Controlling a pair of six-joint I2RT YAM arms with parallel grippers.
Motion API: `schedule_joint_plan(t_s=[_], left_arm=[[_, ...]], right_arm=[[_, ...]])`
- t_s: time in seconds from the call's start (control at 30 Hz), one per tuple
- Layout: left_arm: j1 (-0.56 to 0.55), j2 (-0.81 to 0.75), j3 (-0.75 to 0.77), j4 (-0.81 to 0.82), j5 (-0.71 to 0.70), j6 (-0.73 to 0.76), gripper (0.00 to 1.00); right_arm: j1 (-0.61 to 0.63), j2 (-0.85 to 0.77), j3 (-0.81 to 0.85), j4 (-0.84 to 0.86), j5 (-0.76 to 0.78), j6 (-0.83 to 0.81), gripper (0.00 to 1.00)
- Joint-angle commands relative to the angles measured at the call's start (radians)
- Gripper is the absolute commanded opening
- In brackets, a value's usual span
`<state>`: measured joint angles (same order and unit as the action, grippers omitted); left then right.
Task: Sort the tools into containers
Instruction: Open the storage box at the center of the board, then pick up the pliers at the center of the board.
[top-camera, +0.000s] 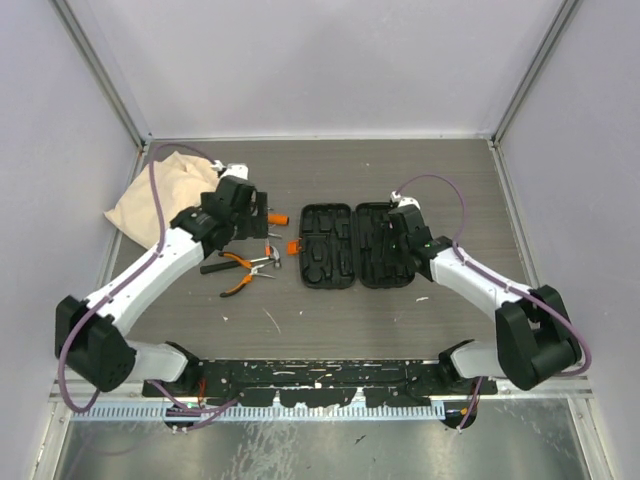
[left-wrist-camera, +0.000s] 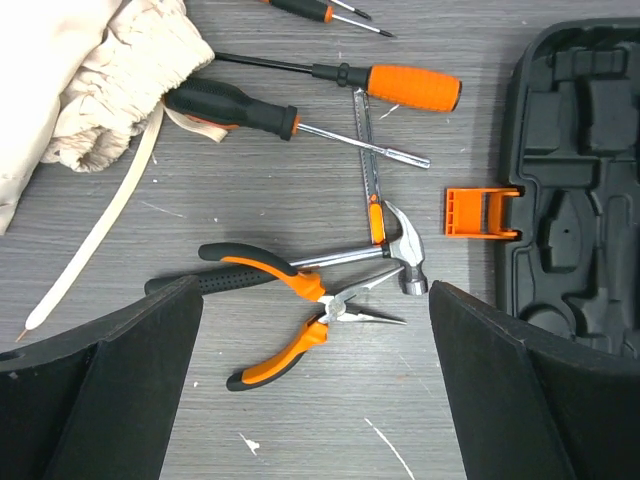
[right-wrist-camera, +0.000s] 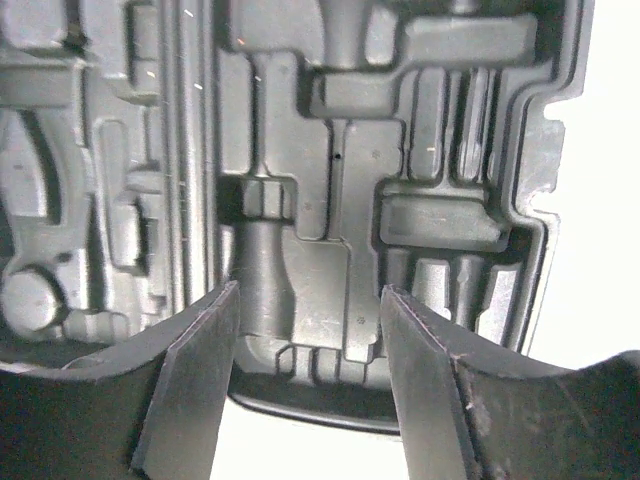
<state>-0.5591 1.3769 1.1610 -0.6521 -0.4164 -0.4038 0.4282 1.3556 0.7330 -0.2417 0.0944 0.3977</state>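
The tools lie in a loose heap on the table left of the case: orange-and-black pliers (left-wrist-camera: 290, 300) (top-camera: 240, 272), a small claw hammer (left-wrist-camera: 405, 262), an orange-handled screwdriver (left-wrist-camera: 405, 86), a black-handled screwdriver (left-wrist-camera: 235, 106) and small screwdrivers (left-wrist-camera: 320, 10) at the top edge. My left gripper (left-wrist-camera: 315, 292) (top-camera: 258, 225) hangs wide open above the pliers and hammer, holding nothing. The open black tool case (top-camera: 355, 246) (right-wrist-camera: 430, 120) shows its moulded recesses. My right gripper (right-wrist-camera: 308, 315) (top-camera: 405, 225) stands open just over the case's right half, with nothing between its fingers.
A cream cloth bag (top-camera: 165, 195) (left-wrist-camera: 80, 80) with a drawstring lies at the back left, touching the black-handled screwdriver. An orange plastic clip (left-wrist-camera: 482, 213) (top-camera: 292, 246) sits between the tools and the case's left edge. Grey walls close in the table on three sides.
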Motion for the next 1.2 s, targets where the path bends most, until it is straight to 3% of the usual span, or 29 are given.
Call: schedule_joint_plan(t_s=[0.0, 0.27, 0.53, 0.83, 1.17], left_arm=[[0.051, -0.092, -0.047, 0.048, 0.149, 0.038, 0.97], [0.085, -0.134, -0.073, -0.069, 0.212, -0.012, 0.96], [0.083, -0.147, -0.261, -0.02, 0.338, -0.122, 0.95], [0.084, -0.047, -0.353, 0.041, 0.215, -0.143, 0.99], [0.083, 0.003, -0.365, 0.12, 0.219, -0.11, 1.0]], right_arm=[[0.004, -0.098, 0.068, -0.005, -0.024, -0.052, 0.64], [0.004, -0.131, 0.064, -0.024, -0.091, -0.057, 0.66], [0.003, -0.142, 0.026, -0.019, -0.106, -0.037, 0.66], [0.004, -0.127, 0.015, 0.0, -0.15, -0.019, 0.66], [0.004, -0.105, 0.002, 0.025, -0.19, -0.001, 0.66]])
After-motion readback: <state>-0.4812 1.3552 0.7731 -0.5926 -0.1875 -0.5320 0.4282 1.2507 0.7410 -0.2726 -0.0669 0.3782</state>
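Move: The pliers lie nearly below the left hand, about 7 cm back, 1 cm to its left and some 16 cm down. The hammer runs just beyond the pliers, about 2 cm farther out; the orange screwdriver's handle is about 4 cm ahead of the left hand and 4 cm right, and the storage box's orange latch 2 cm back and 8 cm right. From the right hand, the box's right half is directly below, roughly 5 cm, and the pliers about 28 cm left and 5 cm back. The pliers are what the left hand sinks towards, drawing back over the tools about 9 cm and dropping some 13 cm, with a slight drift left; its fingers stay wide open and tip down about 20 degrees, no touch seen. The right hand lifts some 3 cm higher above the open box, easing slightly left, its opening unchanged. ##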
